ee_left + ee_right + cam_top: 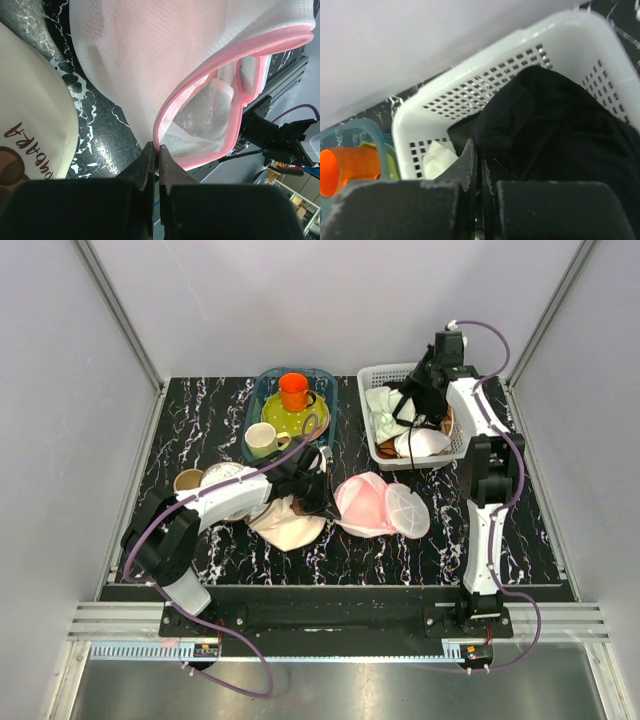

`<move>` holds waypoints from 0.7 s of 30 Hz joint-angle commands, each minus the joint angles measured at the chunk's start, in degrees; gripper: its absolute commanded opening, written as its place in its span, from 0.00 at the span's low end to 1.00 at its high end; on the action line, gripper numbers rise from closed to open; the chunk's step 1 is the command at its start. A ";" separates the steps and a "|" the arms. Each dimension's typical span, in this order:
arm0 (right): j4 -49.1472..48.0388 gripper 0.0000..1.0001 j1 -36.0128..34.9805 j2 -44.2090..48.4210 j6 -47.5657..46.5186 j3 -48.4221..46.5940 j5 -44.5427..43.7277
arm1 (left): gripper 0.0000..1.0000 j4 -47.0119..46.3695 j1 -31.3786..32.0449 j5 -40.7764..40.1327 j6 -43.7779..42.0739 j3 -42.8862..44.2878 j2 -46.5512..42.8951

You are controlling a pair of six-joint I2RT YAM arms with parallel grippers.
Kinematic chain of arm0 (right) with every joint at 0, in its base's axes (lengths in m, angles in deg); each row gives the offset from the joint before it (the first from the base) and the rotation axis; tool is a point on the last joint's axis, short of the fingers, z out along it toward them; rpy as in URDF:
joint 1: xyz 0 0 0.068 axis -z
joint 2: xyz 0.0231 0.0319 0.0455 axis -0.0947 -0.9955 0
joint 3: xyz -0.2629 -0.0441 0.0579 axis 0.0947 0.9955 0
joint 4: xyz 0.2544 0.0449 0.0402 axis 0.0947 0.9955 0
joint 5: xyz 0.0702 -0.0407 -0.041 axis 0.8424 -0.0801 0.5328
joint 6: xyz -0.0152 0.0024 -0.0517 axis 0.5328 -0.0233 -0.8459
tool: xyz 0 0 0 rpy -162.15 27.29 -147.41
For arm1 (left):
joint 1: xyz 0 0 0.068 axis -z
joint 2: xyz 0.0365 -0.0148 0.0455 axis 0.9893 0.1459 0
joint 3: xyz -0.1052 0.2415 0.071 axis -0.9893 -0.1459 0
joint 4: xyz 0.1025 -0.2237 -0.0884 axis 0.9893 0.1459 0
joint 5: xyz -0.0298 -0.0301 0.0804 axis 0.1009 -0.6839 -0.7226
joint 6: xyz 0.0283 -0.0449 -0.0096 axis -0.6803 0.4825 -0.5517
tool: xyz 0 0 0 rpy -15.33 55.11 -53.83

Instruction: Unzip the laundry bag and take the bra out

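The laundry bag lies open in the middle of the table, its white mesh lid with spoke ribs folded to the right. Light-pink mesh, the bag's own, fills its left half. My left gripper is shut on the bag's pink rim at the left edge. In the left wrist view the gripper pinches the pink rim, and pink glows through the bag's mesh. My right gripper is over the white basket, shut, its tips against a black cloth; whether it pinches the cloth is unclear.
A beige cap with a brown mark lies under my left arm, also in the left wrist view. The white basket holds a pale green cloth and a white domed item. A teal tray with an orange cup and a mug stands at the back.
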State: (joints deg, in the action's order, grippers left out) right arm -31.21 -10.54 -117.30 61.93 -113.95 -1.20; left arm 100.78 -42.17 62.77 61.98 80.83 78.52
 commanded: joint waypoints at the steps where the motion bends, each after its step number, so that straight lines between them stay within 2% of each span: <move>1: 3.58 0.00 0.44 -4.49 2.29 -4.90 3.50 | 0.00 -0.90 0.37 0.65 0.08 0.75 -1.76; 7: 4.19 0.00 0.62 -5.29 1.33 -3.76 5.09 | 0.00 -0.64 0.81 0.65 -0.27 1.46 -0.61; 13: 4.02 0.00 0.62 -8.80 3.70 -4.45 12.11 | 0.00 -0.29 0.99 0.74 -0.27 1.28 -0.43; 16: 4.98 0.00 0.18 -14.07 6.25 -8.66 16.59 | 0.00 0.24 1.08 0.04 -0.18 1.55 -0.87; 17: 7.59 0.00 -0.34 -15.56 6.51 -12.85 17.21 | 0.00 0.33 1.08 -0.14 -0.09 1.55 -1.14; 21: 12.71 0.00 -2.63 -21.10 4.67 -22.55 16.08 | 0.00 0.59 1.16 -1.28 0.17 1.46 -1.84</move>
State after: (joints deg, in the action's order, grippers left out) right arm -25.57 -10.30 -134.40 66.76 -129.29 11.95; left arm 101.53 -41.30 62.53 61.98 80.83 78.52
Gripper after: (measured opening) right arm 0.018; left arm 0.012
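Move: The right gripper already holds the black bra over the far part of the white basket, whose middle lies about 10 cm back, 3 cm to its left and some 13 cm below. In the basket, the pale green cloth is roughly 9 cm back and 8 cm left, the white bra 18 cm back and straight in line; the orange mug stands about 35 cm left, 5 cm back. From the left gripper the basket is some 29 cm ahead and 20 cm right. Keep the right fingers shut on the bra and lower it into the far part of the basket, about 8 cm in all: drop quickly for the first 6 cm, barely pause, then ease left some 4 cm and a little forward while sinking on. Tip the fingers down, roll the hand's left side up and turn counter-clockwise, each some 10 degrees. Leave the left fingers pinching the laundry bag's edge. ##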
